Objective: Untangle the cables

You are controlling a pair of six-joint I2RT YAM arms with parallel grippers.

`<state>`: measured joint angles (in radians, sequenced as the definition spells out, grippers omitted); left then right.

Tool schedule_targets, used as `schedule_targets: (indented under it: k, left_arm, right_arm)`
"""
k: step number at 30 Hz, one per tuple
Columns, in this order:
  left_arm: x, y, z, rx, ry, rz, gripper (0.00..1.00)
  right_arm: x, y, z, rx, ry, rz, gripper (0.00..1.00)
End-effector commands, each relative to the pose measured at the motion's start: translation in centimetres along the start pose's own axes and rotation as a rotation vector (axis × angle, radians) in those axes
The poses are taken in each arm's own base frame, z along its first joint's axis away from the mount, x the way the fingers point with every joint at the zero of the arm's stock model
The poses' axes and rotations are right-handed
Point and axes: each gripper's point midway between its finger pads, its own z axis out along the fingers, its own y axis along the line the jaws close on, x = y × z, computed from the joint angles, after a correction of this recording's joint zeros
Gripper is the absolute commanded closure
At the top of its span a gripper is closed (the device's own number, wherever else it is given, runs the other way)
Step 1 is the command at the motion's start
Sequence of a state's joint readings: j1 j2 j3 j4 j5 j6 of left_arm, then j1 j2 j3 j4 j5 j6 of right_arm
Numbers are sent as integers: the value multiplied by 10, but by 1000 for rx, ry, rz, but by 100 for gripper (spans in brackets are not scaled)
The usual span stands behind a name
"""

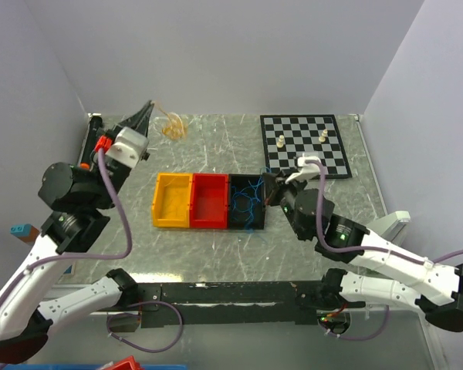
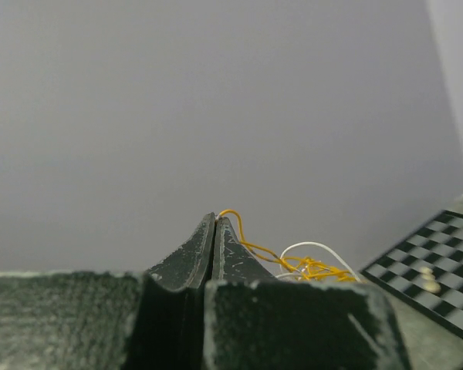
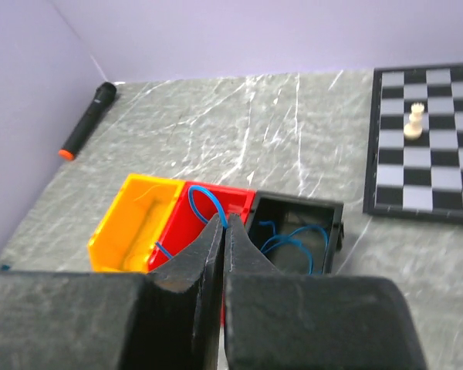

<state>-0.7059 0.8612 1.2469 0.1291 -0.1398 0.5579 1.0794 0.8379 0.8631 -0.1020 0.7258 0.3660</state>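
Note:
My left gripper (image 2: pixel 215 218) is shut on a yellow-orange cable (image 2: pixel 251 245) and holds it raised at the far left of the table (image 1: pixel 149 108). A clump of yellow-orange and white cables (image 2: pixel 312 266) hangs from it, also seen from above (image 1: pixel 172 125). My right gripper (image 3: pixel 224 223) is shut on a blue cable (image 3: pixel 209 199) that loops above the right edge of the black bin. More blue cables (image 1: pixel 247 199) lie in the black bin (image 1: pixel 248 223), also in the right wrist view (image 3: pixel 297 237).
Yellow bin (image 1: pixel 172 202), red bin (image 1: pixel 210 202) and black bin stand in a row mid-table. A chessboard (image 1: pixel 305 144) with pale pieces (image 1: pixel 282 142) lies at the back right. A black microphone with an orange end (image 3: pixel 87 117) lies at the far left.

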Motion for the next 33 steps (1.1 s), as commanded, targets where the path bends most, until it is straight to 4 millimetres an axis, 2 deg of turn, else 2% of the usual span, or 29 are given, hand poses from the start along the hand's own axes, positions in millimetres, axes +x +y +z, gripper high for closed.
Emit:
schedule_targets:
  k: [1,3,9,12,15,19,26,29,33]
  left_arm:
    - [20,-47,-16,224,70,-91,99]
    - [29,-62,-23,293,100,-97,99]
    - [41,-89,-36,426,141,-116,99]
    - [43,-94,-40,445,144,-128,99]
    - [43,-94,-42,450,143,-130,99]
    - [42,-94,-45,458,145,-128,99]
    - [40,-96,-48,475,144,-129,99]
    - [38,-96,-49,480,142,-132,99]
    - [40,-97,-50,483,141,-129,99]
  right_arm:
    - [-44,24,17,-81,-94,-74,100]
    - [-55,30,22,-100,-114,-89,100]
    - [-97,39,28,-118,-196,-99,100]
    - [-121,41,30,-111,-243,-113,100]
    - [-135,42,36,-103,-269,-130,100]
    - [-132,37,53,-79,-256,-146,100]
    - [-100,17,80,-22,-189,-144,100]
    - [-91,9,84,0,-173,-135,100]
    - [-98,6,81,3,-188,-122,100]
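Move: The left hand holds the yellow and white cables; the red bin lies about 4 cm ahead, 8 cm right and some 53 cm below, the yellow bin 4 cm ahead and 3 cm left. The right hand grips the blue cable; the black bin with its loops is 4 cm ahead, 4 cm left and some 30 cm below, the red bin 4 cm ahead and 13 cm left, the chessboard 25 cm ahead, 15 cm right. Left lowers the yellow cables some 11 cm and rightward; right carries the blue forward, rising then sinking. ##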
